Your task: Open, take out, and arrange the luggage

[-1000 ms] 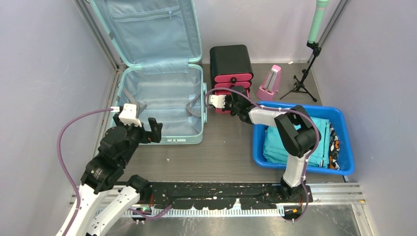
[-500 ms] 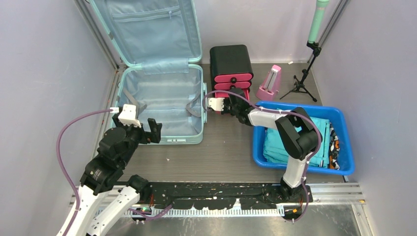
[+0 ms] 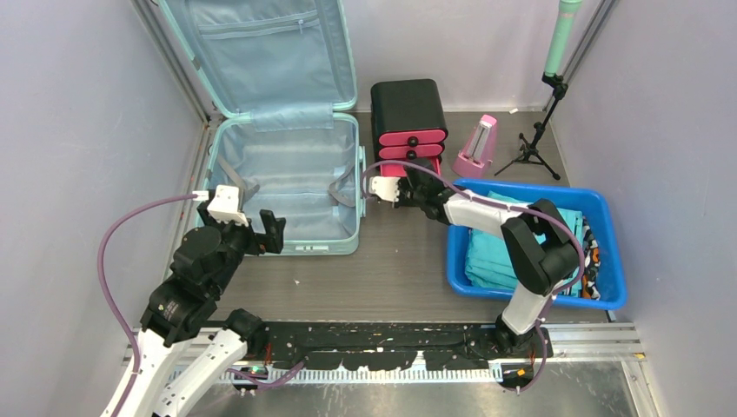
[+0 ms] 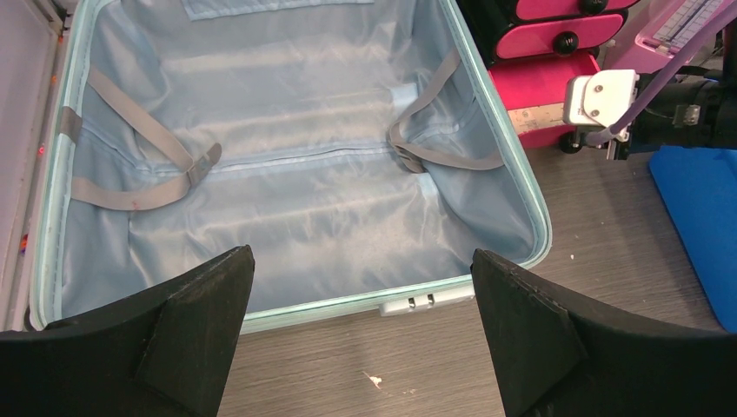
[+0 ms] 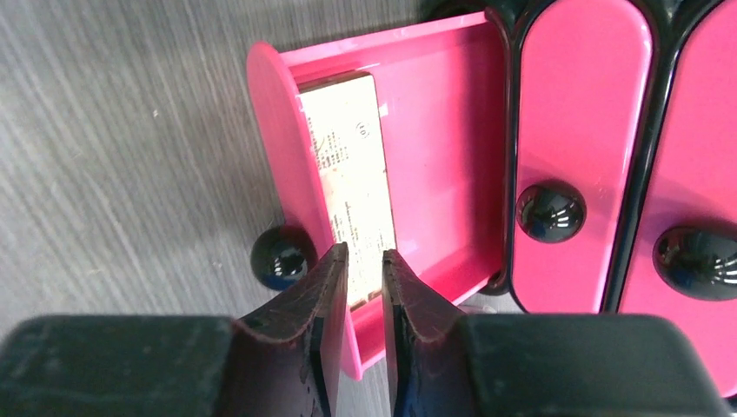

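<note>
The luggage (image 3: 287,178) lies open at the back left, a mint-green shell with its lid (image 3: 261,52) standing against the wall. In the left wrist view its pale blue lining (image 4: 287,200) holds only grey straps. My left gripper (image 3: 249,236) (image 4: 361,261) hovers open just outside the luggage's near rim, nothing between its fingers. My right gripper (image 3: 401,182) (image 5: 365,254) is at the black drawer box (image 3: 408,109). Its jaws are drawn close over the inner side of the front wall of the pulled-out bottom pink drawer (image 5: 434,113), a slim slit showing. A printed card (image 5: 348,156) lies in that drawer.
A blue tub (image 3: 613,261) with folded teal cloth (image 3: 565,234) sits at the right. Behind it stand a pink wedge-shaped item (image 3: 476,148) and a small tripod (image 3: 532,148) holding a mint pole. The drawer's black knob (image 5: 280,256) is just left of my right fingers.
My right gripper shifted slightly toward me at the drawer, and its elbow swung right over the tub. The left arm barely moved.
</note>
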`<state>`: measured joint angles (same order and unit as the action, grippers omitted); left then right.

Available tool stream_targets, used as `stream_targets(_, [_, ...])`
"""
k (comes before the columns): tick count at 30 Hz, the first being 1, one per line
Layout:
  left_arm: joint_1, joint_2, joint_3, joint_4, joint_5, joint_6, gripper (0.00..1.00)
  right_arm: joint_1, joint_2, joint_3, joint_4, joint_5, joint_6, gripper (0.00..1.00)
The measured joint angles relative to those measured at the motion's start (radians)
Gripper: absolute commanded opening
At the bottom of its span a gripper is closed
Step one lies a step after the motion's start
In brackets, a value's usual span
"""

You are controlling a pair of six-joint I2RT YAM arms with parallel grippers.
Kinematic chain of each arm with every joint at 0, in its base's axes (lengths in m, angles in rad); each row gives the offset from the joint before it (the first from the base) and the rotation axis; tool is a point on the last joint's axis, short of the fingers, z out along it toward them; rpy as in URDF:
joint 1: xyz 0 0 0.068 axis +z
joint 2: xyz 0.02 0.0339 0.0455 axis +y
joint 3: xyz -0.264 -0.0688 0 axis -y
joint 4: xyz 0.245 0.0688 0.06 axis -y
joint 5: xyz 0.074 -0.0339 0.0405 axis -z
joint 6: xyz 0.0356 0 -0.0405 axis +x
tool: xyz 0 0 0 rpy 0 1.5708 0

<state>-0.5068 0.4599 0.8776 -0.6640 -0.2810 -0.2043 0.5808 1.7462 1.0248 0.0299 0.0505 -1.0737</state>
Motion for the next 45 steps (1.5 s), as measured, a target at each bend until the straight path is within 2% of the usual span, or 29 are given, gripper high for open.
stream_targets(9, [0.0,-0.008,-0.002,0.0,-0.001,0.0,1.0,0.039,-0.041,0.067,-0.194,-0.079,0.057,0.2])
stream_targets(11, [0.0,-0.013,-0.004,0.0,-0.001,0.0,1.0,0.045,-0.041,0.068,-0.217,-0.107,0.063,0.16])
stream_targets(14, [0.0,-0.021,-0.007,0.0,-0.001,0.0,1.0,0.045,-0.041,0.067,-0.246,-0.137,0.063,0.04])
stream_targets(18, [0.0,-0.028,-0.009,0.0,-0.006,0.001,1.0,0.045,-0.034,0.056,-0.238,-0.146,0.052,0.0])
stream_targets(33, [0.0,-0.032,-0.011,0.0,-0.007,0.003,1.0,0.012,0.106,0.003,0.042,-0.074,-0.005,0.0])
stream_targets(45, [0.0,-0.032,-0.011,0.0,-0.007,0.003,1.0,-0.037,0.171,0.007,0.23,-0.012,-0.129,0.0])
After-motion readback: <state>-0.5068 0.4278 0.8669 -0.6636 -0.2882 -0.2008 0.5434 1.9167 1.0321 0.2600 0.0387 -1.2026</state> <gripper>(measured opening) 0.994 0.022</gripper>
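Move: The open bottom drawer's front panel is just under the right hand, some 1 cm back, 1 cm left and 4 cm below. Its black knob is about 3 cm back and 6 cm below. A flat box in the drawer lies roughly 1 cm ahead, 2 cm left and 4 cm below. The middle drawer's knob is about 6 cm ahead and 1 cm left. From the left hand the panel is roughly 20 cm ahead, 33 cm right and 24 cm lower. Right hand backs out about 5 cm, closes, sinks before the drawer front, then pushes it forward with shut fingertips. ##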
